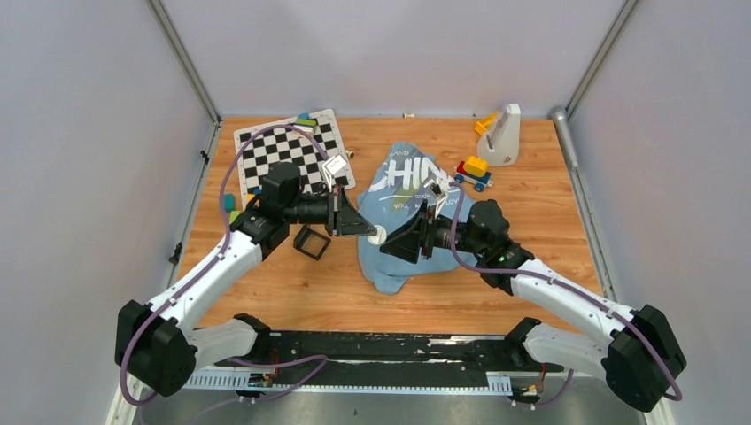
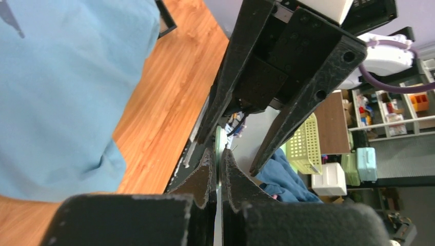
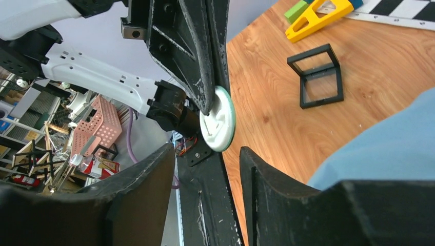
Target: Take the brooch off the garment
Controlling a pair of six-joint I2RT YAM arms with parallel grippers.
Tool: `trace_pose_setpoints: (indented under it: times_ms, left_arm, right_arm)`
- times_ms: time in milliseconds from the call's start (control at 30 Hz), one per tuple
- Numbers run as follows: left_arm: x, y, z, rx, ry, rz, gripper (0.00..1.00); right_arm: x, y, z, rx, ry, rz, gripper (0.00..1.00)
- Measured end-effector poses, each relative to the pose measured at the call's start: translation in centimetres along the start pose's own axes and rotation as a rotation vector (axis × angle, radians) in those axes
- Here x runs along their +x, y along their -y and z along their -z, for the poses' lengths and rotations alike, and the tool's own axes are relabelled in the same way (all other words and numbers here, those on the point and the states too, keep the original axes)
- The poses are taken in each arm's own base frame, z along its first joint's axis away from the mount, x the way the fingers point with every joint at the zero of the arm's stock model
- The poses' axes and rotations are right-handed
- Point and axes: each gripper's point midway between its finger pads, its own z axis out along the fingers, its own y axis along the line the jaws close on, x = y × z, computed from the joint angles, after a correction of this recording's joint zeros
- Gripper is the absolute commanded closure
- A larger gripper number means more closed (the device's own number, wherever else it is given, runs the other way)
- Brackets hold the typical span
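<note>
The brooch [image 1: 377, 235] is a small round disc with a white back and a green rim. My left gripper [image 1: 372, 231] is shut on it, holding it in the air over the left part of the garment [image 1: 409, 181], a light blue T-shirt with white lettering. The left wrist view shows the disc edge-on [image 2: 218, 139] between the closed fingertips of that gripper [image 2: 218, 155]. My right gripper [image 1: 384, 249] faces it from the right. In the right wrist view this gripper [image 3: 207, 152] is open and empty, just short of the brooch [image 3: 218, 123].
A checkerboard [image 1: 292, 149] lies at the back left and a black square frame [image 1: 311, 242] sits under the left arm. A toy block stack [image 1: 474, 172] and a white stand [image 1: 502, 135] are at the back right. A yellow triangular frame [image 3: 319, 15] lies beside the board.
</note>
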Motion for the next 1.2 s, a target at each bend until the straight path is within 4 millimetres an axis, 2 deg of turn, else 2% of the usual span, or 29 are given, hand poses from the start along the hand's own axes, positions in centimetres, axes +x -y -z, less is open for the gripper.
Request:
trace_pose_setpoints:
  times_ms: [233, 333, 633, 733, 933, 1200]
  left_arm:
    - [-0.6, 1.8, 0.2, 0.070, 0.017, -0.027, 1.00]
    - [-0.8, 2.2, 0.4, 0.083, 0.024, -0.045, 1.00]
    - [-0.5, 2.6, 0.5, 0.103, 0.018, -0.056, 1.00]
    - [-0.6, 2.7, 0.6, 0.105, 0.019, -0.060, 1.00]
    - [-0.7, 2.8, 0.6, 0.109, 0.024, -0.068, 1.00]
    - [-0.2, 2.9, 0.8, 0.121, 0.015, -0.069, 1.00]
  right_arm:
    - [-0.6, -0.3, -0.8, -0.026, 0.022, 0.010, 0.63]
    - [-0.9, -0.4, -0.9, -0.029, 0.033, 0.006, 0.63]
    - [-1.6, -0.9, -1.0, -0.045, 0.058, 0.000, 0.61]
    - [-1.6, -0.9, -1.0, -0.045, 0.060, -0.003, 0.69]
    - [-2.1, -1.4, -1.1, -0.055, 0.067, -0.003, 0.68]
    - [-2.7, -2.0, -1.1, -0.072, 0.071, -0.018, 0.77]
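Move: The brooch is already off the garment, pinched at the left fingertips about 2 cm to the right of that hand's point and 1 cm below it. From the half-open right hand it lies some 3 cm to the left, 2 cm ahead and about level. The garment's middle is roughly 13 cm ahead of the right hand, 5 cm to its right and 23 cm below; the black frame is about 20 cm to its left, 7 cm ahead and 22 cm down. The right hand eases up about 3.5 cm and a little over 1 cm left towards the brooch, rolling slightly so that its left side rises, while its fingers narrow from about half open to a quarter open, one on each side of the disc, still with a gap between them. The left hand keeps its pinch on the brooch and carries it up some 2.5 cm and back about 1.5 cm, most of that early on, tilting slightly so that the brooch comes in between the right fingertips. ##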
